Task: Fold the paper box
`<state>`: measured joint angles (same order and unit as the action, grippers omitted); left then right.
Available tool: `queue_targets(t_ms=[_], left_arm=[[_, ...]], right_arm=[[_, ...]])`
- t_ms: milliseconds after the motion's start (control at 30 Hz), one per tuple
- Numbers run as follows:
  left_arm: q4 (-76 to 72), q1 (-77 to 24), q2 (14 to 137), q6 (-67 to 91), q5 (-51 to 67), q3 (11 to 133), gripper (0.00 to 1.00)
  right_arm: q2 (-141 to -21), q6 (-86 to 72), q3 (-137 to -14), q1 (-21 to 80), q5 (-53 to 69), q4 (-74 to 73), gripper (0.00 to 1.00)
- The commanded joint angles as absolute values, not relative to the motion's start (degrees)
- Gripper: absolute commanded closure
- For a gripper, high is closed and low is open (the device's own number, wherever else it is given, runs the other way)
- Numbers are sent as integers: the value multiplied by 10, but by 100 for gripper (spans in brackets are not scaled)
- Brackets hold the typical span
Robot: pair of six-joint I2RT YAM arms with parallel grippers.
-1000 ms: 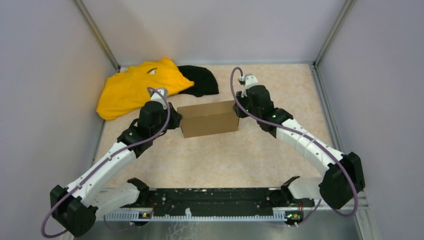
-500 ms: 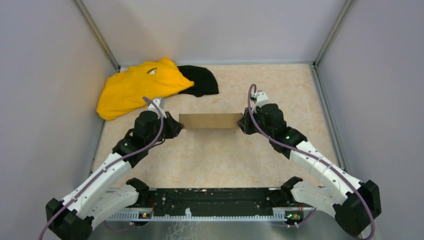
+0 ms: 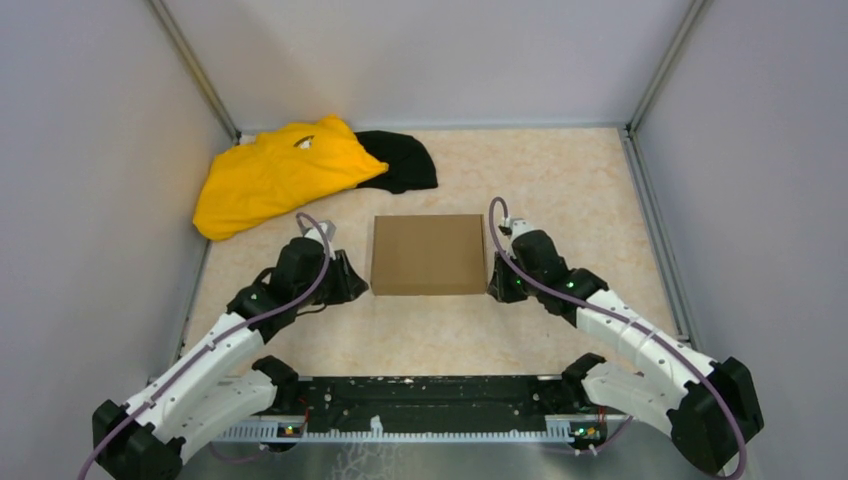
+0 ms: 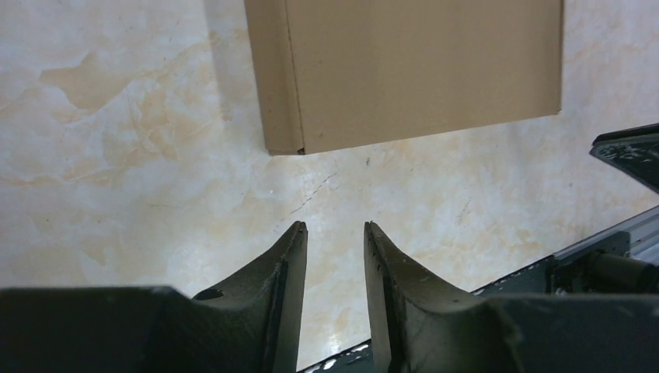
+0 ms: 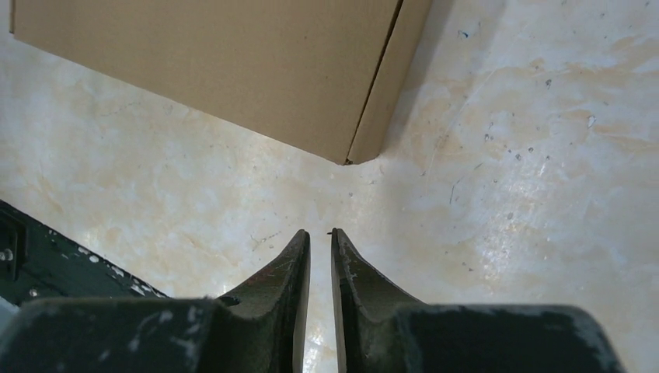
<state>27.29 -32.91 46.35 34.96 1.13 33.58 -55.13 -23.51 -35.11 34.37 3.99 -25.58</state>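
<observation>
The paper box (image 3: 428,254) is a shallow closed brown cardboard box lying flat on the table between my arms. My left gripper (image 3: 352,280) is just off the box's near left corner, open by a small gap and empty. In the left wrist view, the box (image 4: 412,70) lies ahead of the left gripper (image 4: 334,227), apart from it. My right gripper (image 3: 495,283) is just off the near right corner, open by a narrow gap and empty. In the right wrist view, the box corner (image 5: 217,62) lies ahead of the right gripper (image 5: 320,231), not touching.
A yellow cloth (image 3: 275,175) and a black cloth (image 3: 405,160) lie at the back left, behind the box. The black base rail (image 3: 430,395) runs along the near edge. Grey walls enclose the table on the left, back and right.
The box was held up on edge between both grippers; it now lies flat on the table. Both grippers have let go and drawn back toward the near side.
</observation>
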Motion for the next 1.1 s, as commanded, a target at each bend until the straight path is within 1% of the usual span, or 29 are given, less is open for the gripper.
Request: queue_targets(t_ms=[0, 100, 133, 167, 200, 267, 333, 367, 467, 533, 633, 733, 833, 933, 967, 1067], left_arm=[[273, -331, 475, 334, -28, 390, 56], [278, -330, 504, 313, -54, 436, 47], [282, -330, 513, 307, -61, 452, 41], [286, -330, 520, 302, -68, 467, 19], [285, -330, 525, 295, -73, 478, 3], [284, -329, 532, 283, -84, 500, 1], [279, -329, 535, 273, -98, 518, 1], [271, -328, 537, 265, -99, 524, 1], [230, -327, 555, 242, -109, 536, 1], [212, -319, 575, 227, -131, 544, 1], [182, -275, 585, 224, -134, 536, 1], [124, -225, 562, 214, -132, 490, 1], [72, -183, 538, 189, -139, 435, 1], [25, -155, 539, 166, -149, 384, 1], [11, -151, 540, 159, -162, 370, 1], [-88, -140, 526, 107, -144, 297, 1]], right_arm=[[-560, -232, -418, 348, 16, -246, 81], [-577, -217, -454, 348, 3, -251, 71], [-582, -211, -466, 348, 3, -251, 63], [-586, -206, -478, 348, -8, -253, 55], [-591, -201, -491, 348, -17, -254, 47], [-600, -189, -517, 348, -33, -259, 29], [-605, -170, -536, 348, -36, -250, 7], [-605, -158, -544, 348, -33, -236, 2], [-603, -116, -538, 348, -17, -172, 1], [-610, -100, -538, 346, -31, -133, 1], [-627, -95, -540, 326, -52, -73, 1], [-649, -105, -550, 268, -31, -40, 1], [-658, -137, -545, 169, 21, -25, 1], [-633, -151, -493, 89, 22, 18, 1], [-618, -148, -452, 69, 12, 41, 1], [-550, -135, -344, 52, -45, 123, 1]])
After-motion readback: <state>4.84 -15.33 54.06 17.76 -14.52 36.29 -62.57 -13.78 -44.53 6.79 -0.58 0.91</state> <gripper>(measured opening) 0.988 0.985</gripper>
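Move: The closed paper box lies flat between the grippers: its middle is about 7 cm ahead of the left hand, some 13 cm to its right and 6 cm lower. The black cloth is roughly 26 cm ahead of that hand and 6 cm to its right, the yellow cloth some 22 cm ahead and 17 cm to its left, both about 9 cm below. From the right hand the box's middle is about 7 cm ahead, 12 cm left and 6 cm lower. The closed box is left alone as both hands, opening wide, rise and go forward at its sides, then swing outward away from it. The left climbs about 10 cm, then veers left towards the yellow cloth, sinking again by half; the right reaches some 17 cm forward, 12 cm up and finally right. Both tilt their fingers upward and turn them outward. ##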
